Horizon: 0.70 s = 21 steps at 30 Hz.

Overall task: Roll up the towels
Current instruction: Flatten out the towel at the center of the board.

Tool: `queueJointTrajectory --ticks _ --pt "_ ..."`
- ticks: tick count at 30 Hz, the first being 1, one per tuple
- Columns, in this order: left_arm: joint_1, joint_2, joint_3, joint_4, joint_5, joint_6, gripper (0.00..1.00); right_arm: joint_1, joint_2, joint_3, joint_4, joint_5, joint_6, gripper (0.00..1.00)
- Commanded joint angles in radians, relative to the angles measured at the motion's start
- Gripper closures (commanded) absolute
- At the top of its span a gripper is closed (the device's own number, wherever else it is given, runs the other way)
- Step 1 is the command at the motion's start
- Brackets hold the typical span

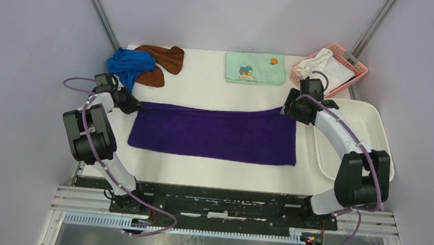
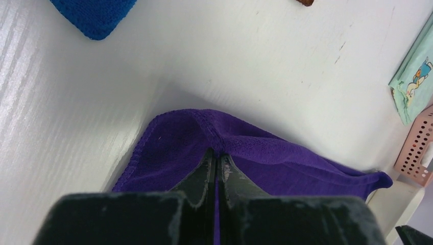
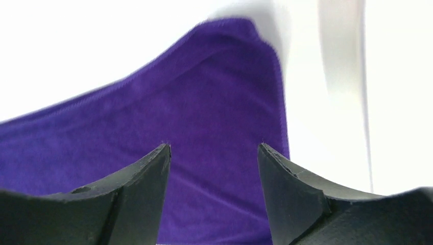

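Observation:
The dark purple towel (image 1: 214,134) lies spread flat across the middle of the table. My left gripper (image 1: 133,105) is shut on its far left corner; in the left wrist view the cloth (image 2: 286,163) bunches up at the closed fingertips (image 2: 217,158). My right gripper (image 1: 289,107) is open over the far right corner. In the right wrist view the purple cloth (image 3: 178,112) shows between its spread fingers (image 3: 214,150), which hold nothing. The royal blue towel (image 1: 128,63) and the rust-brown towel (image 1: 164,57) lie crumpled together at the back left.
A pale green cartoon-print towel (image 1: 254,68) lies folded at the back centre. A pink basket (image 1: 353,66) holding a white cloth (image 1: 324,66) stands at the back right. A white tray (image 1: 384,138) sits along the right edge, under the right arm.

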Motion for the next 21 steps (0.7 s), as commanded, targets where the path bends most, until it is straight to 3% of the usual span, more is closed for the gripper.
queueJointTrajectory --ticks 1,4,8,14,21 --pt "-0.002 -0.011 0.038 -0.022 -0.009 0.051 0.97 -0.006 0.113 0.158 -0.041 0.179 0.042 0.29" --pt "-0.002 -0.009 0.040 -0.025 -0.007 0.049 0.97 -0.005 0.211 0.259 -0.091 0.194 -0.001 0.30" --pt "-0.003 -0.006 0.041 -0.029 -0.013 0.048 0.97 -0.008 0.301 0.352 -0.100 0.132 -0.207 0.30" --pt "-0.002 0.013 0.056 -0.052 -0.022 0.045 0.97 -0.042 0.389 0.431 -0.124 -0.040 -0.493 0.31" --pt "-0.002 0.017 0.060 -0.060 -0.024 0.045 0.97 -0.096 0.523 0.564 -0.228 -0.172 -0.684 0.32"
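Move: The right hand is open over the purple towel. The towel's far right corner lies about 8 cm ahead of it, 3 cm to its right and 7 cm below. The green towel lies some 23 cm ahead and 15 cm to the left; the pink basket is about 24 cm ahead and 16 cm to the right. From the left hand, still pinching the far left corner, that far right corner is roughly 60 cm to the right and 3 cm ahead. Send the right gripper forward about 8.5 cm to the purple towel's far right corner, drifting slightly right and sinking 3 cm, mostly in the second half. As it arrives, turn the wrist some 25 degrees counter-clockwise and dip its left side, fingers staying open. Let the left gripper keep its pinch on the far left corner. ##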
